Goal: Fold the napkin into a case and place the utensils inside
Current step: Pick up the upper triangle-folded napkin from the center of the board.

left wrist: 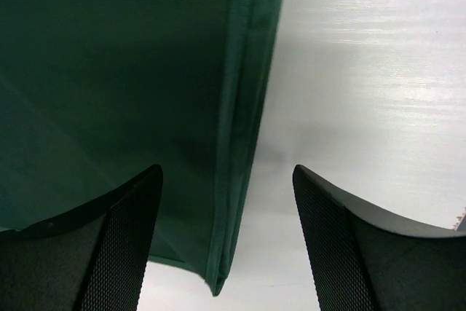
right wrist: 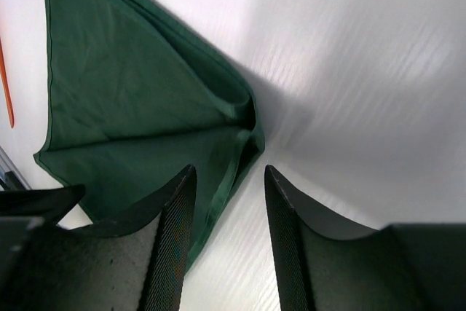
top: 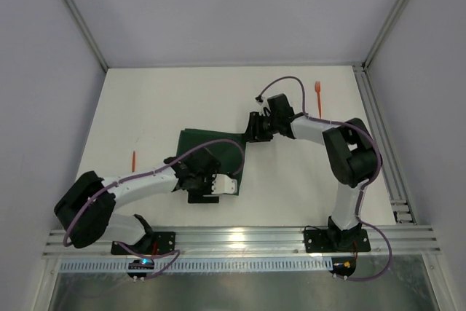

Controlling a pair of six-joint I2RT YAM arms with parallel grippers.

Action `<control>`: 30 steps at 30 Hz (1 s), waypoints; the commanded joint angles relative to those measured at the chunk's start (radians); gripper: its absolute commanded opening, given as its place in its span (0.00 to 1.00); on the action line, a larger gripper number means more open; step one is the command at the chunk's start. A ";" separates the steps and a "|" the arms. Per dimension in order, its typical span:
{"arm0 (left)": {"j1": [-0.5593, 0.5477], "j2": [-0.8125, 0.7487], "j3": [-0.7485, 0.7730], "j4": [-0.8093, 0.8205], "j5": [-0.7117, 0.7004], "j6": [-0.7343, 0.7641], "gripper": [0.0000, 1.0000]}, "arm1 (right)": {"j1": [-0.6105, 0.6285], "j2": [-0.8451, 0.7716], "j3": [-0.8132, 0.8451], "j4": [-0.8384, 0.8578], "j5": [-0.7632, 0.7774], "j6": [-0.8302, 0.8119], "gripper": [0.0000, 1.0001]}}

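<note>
The dark green napkin lies folded on the white table, its layers doubled along the near edge. My left gripper is open at the napkin's near left corner. In the left wrist view the doubled edge runs between the open fingers and touches neither. My right gripper is open at the far right corner; the corner sits just ahead of its fingers. An orange fork lies far right. The other orange utensil lies left of the napkin and shows in the right wrist view.
The enclosure walls stand on the left, right and back. A metal rail runs along the near edge with both arm bases bolted to it. A slotted rail runs along the table's right side.
</note>
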 commanded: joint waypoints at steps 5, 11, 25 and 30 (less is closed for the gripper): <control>-0.045 0.071 -0.035 0.091 -0.062 0.089 0.75 | -0.003 -0.213 -0.099 -0.032 0.011 -0.031 0.48; -0.046 0.104 -0.069 0.128 -0.079 0.080 0.64 | -0.004 -0.279 -0.117 -0.077 0.015 -0.049 0.48; -0.066 0.077 -0.081 0.130 -0.060 0.016 0.00 | 0.001 -0.732 -0.378 -0.008 0.005 -0.148 0.48; -0.065 0.000 -0.041 0.093 -0.050 -0.012 0.00 | 0.082 -0.973 -0.521 0.121 0.072 -0.308 0.48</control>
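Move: The left hand hovers open astride the folded napkin's near edge; the grip spot is about 1 cm ahead, 1 cm to its right and 2 cm below. From that hand, the near-left corner lies some 7 cm left and 2 cm ahead, the near-right corner about 11 cm right and 2 cm back, and the orange utensil roughly 21 cm left and 5 cm ahead. From the right hand, the grip spot is some 17 cm back and 14 cm left, about 2 cm lower. The left hand settles about 2 cm down onto the folded napkin's near edge, easing slightly forward and to the right, and shuts its fingers fully from wide open, pinching the layers at that edge. Meanwhile the right hand, already free of the far-right corner and still half open, lifts about 13 cm while drawing back some 11 cm and a little to the right, away from the napkin, its fingertips tipping upward by roughly 25 degrees late in the retreat. ##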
